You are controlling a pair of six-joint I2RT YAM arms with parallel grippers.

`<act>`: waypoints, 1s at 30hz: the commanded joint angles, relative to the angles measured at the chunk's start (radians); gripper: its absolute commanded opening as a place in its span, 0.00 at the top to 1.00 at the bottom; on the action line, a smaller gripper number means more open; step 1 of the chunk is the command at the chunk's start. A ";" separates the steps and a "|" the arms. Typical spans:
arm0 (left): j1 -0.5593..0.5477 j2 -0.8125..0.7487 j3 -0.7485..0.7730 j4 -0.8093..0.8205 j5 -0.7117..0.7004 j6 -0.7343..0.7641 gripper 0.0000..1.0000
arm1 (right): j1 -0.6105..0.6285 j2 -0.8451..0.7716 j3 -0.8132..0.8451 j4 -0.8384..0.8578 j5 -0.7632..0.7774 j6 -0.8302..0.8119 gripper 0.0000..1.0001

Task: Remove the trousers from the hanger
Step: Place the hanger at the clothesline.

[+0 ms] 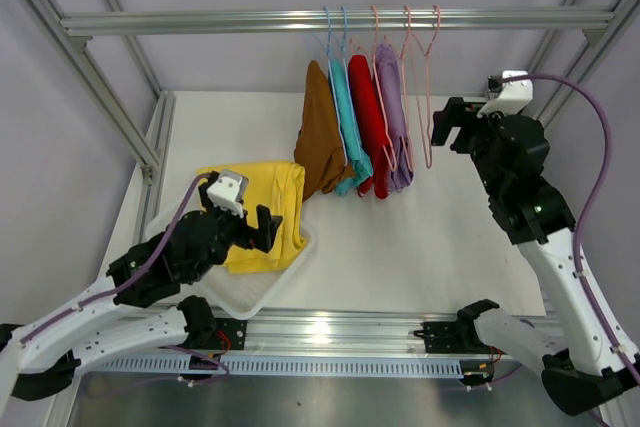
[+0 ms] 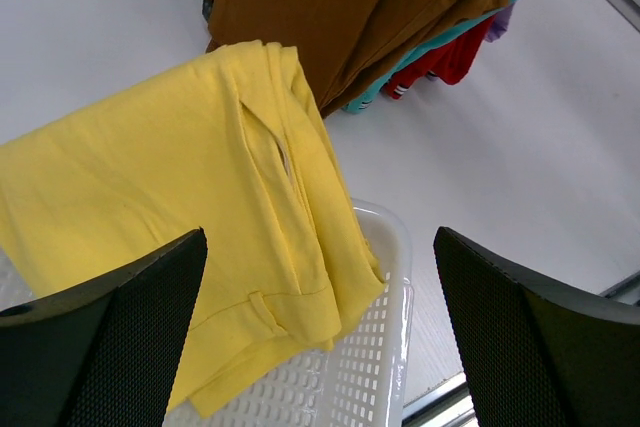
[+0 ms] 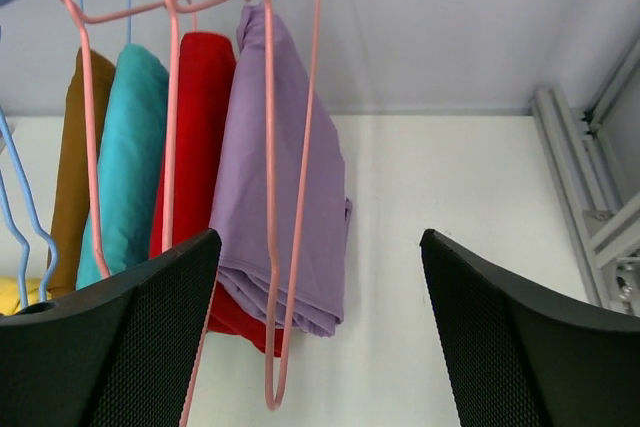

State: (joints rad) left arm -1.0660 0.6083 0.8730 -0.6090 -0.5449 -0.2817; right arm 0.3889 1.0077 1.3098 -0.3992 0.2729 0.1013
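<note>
The yellow trousers lie folded in a white basket, draped over its far rim. My left gripper hovers open well above them, holding nothing. The brown, teal, red and lilac trousers hang folded over hangers on the rail. A bare pink hanger hangs right of the lilac pair. My right gripper is open beside that hanger, with nothing between its fingers.
Metal frame posts stand at the table's left and right back corners. The front rail of the frame runs between the two arm bases. White tabletop lies under the hanging clothes.
</note>
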 commanded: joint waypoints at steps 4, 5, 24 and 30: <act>0.219 0.059 0.079 0.012 0.178 -0.102 0.01 | -0.022 -0.095 -0.043 -0.007 0.081 0.021 0.12; 0.247 0.070 0.096 0.009 0.203 -0.109 0.01 | -0.033 -0.100 -0.047 -0.022 0.092 0.040 0.12; 0.952 0.197 0.106 -0.011 0.203 -0.231 0.01 | -0.200 -0.188 -0.310 0.016 -0.029 0.216 0.11; 1.046 0.267 0.077 0.080 0.097 -0.253 0.01 | -0.232 -0.219 -0.386 0.033 -0.076 0.245 0.10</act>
State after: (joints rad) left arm -0.0654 0.8581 0.9627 -0.6121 -0.3908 -0.4919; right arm 0.1677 0.8143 0.9451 -0.4122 0.2386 0.3138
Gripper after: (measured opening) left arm 0.994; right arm 0.895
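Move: The pink empty hanger already hangs free on the clothesline, its middle about 11 cm ahead of the right hand, 4 cm left and slightly lower. The purple trousers hang some 7 cm to the hanger's left, a few centimetres lower. From the left hand the hanger is roughly 25 cm ahead, 35 cm right and 11 cm up. The yellow trousers lie across the basket, about 8 cm ahead of the left hand, 5 cm left and 20 cm below. Nothing is touched: the open right hand leaves the hanger, easing back and to the right, then sinking about 11 cm with its fingers tipping down a little. Meanwhile the empty, open left hand goes forward, then sweeps left above the yellow trousers to their far left side, some 20 cm in all, turning about 50 degrees counter-clockwise. ##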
